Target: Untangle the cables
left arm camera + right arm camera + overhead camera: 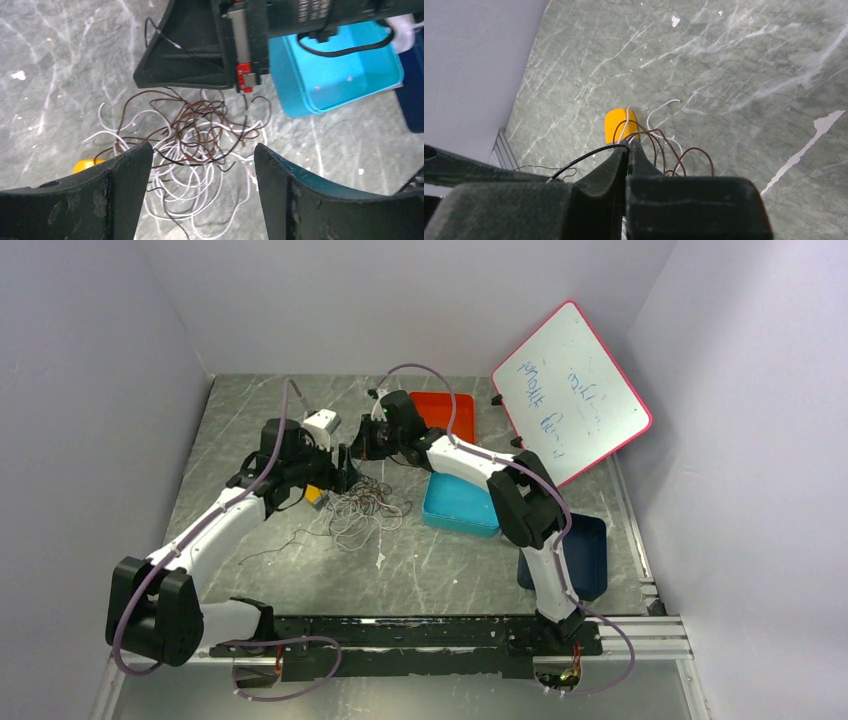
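Note:
The cables (365, 508) lie in a loose tangle of white, brown and black loops on the grey table, and show in the left wrist view as cables (197, 145). My left gripper (202, 167) hangs just above the tangle, open, its fingers (125, 175) either side of the loops and gripping nothing. It sits at the heap's left rim as left gripper (336, 474). My right gripper (629, 146) is shut on a thin black cable (584, 157) that runs off to the left from its tip. It hangs over the heap's far edge as right gripper (353, 452).
A small yellow object (620, 125) lies beside the tangle, left of it as yellow object (314, 494). A light blue tray (460, 505), a red tray (445, 408) and a dark blue tray (588, 555) stand to the right. A whiteboard (572, 390) leans at back right.

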`<move>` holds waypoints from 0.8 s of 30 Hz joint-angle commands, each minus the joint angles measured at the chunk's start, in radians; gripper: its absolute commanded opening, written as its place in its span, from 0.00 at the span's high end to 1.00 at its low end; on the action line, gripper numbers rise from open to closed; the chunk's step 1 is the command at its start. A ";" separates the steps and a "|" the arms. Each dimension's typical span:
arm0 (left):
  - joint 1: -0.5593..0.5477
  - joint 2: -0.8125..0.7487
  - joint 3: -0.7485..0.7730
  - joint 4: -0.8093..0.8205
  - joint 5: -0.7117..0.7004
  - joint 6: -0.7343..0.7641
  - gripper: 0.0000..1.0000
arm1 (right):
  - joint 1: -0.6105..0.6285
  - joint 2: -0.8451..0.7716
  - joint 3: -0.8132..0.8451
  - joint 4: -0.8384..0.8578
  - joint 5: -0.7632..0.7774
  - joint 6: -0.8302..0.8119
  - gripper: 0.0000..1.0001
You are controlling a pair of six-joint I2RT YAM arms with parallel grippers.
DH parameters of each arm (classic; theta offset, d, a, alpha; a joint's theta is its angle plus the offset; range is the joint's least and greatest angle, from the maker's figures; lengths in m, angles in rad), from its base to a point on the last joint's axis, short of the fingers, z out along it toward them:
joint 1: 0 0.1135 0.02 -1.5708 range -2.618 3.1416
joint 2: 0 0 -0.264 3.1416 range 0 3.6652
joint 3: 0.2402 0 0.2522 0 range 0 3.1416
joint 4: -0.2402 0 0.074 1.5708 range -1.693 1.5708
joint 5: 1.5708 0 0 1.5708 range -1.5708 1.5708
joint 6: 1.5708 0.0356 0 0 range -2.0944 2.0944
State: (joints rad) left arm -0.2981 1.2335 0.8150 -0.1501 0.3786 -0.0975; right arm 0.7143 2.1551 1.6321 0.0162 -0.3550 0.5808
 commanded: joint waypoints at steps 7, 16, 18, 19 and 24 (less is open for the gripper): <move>-0.019 0.113 0.087 0.011 -0.122 0.117 0.22 | -0.005 -0.063 -0.036 0.049 -0.043 0.018 1.00; -0.027 0.147 0.100 0.051 -0.079 0.097 0.62 | -0.007 -0.066 -0.044 0.060 -0.054 0.022 1.00; -0.027 0.129 0.093 0.062 -0.078 0.089 0.78 | -0.009 -0.066 -0.049 0.067 -0.055 0.025 1.00; -0.027 0.119 0.091 0.064 -0.078 0.087 0.83 | -0.009 -0.068 -0.053 0.071 -0.056 0.026 1.00; -0.026 0.062 0.098 0.032 -0.078 0.082 0.93 | -0.015 -0.083 -0.093 0.093 -0.041 0.029 1.00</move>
State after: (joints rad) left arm -0.3172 1.3571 0.8894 -0.1390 0.2909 -0.0128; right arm 0.7105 2.1204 1.5696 0.0715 -0.3981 0.6029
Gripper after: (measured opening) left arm 0.080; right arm 0.015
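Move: The black cable's free stretch hangs just in front of the left hand, about 3 cm ahead, level sideways and 3 cm lower. The right fingertips holding it are some 6 cm ahead, 2 cm right and 3 cm below. The cable tangle lies 2 cm back, 3 cm right and 15 cm down, the yellow block 1 cm ahead, 10 cm left and 14 cm down. From the right hand, that stretch is about 3 cm back, 2 cm left and 1 cm lower. The left hand eases down and forward, about 3 cm each way, with its open fingers towards the black cable beside the right fingertips and a slight roll of under 10 degrees that lifts its left side. It then shuts its fingers almost fully and pinches the cable, rising 1 to 2 cm as they finish closing, while the right hand keeps its grip and gives back about 1 cm. ##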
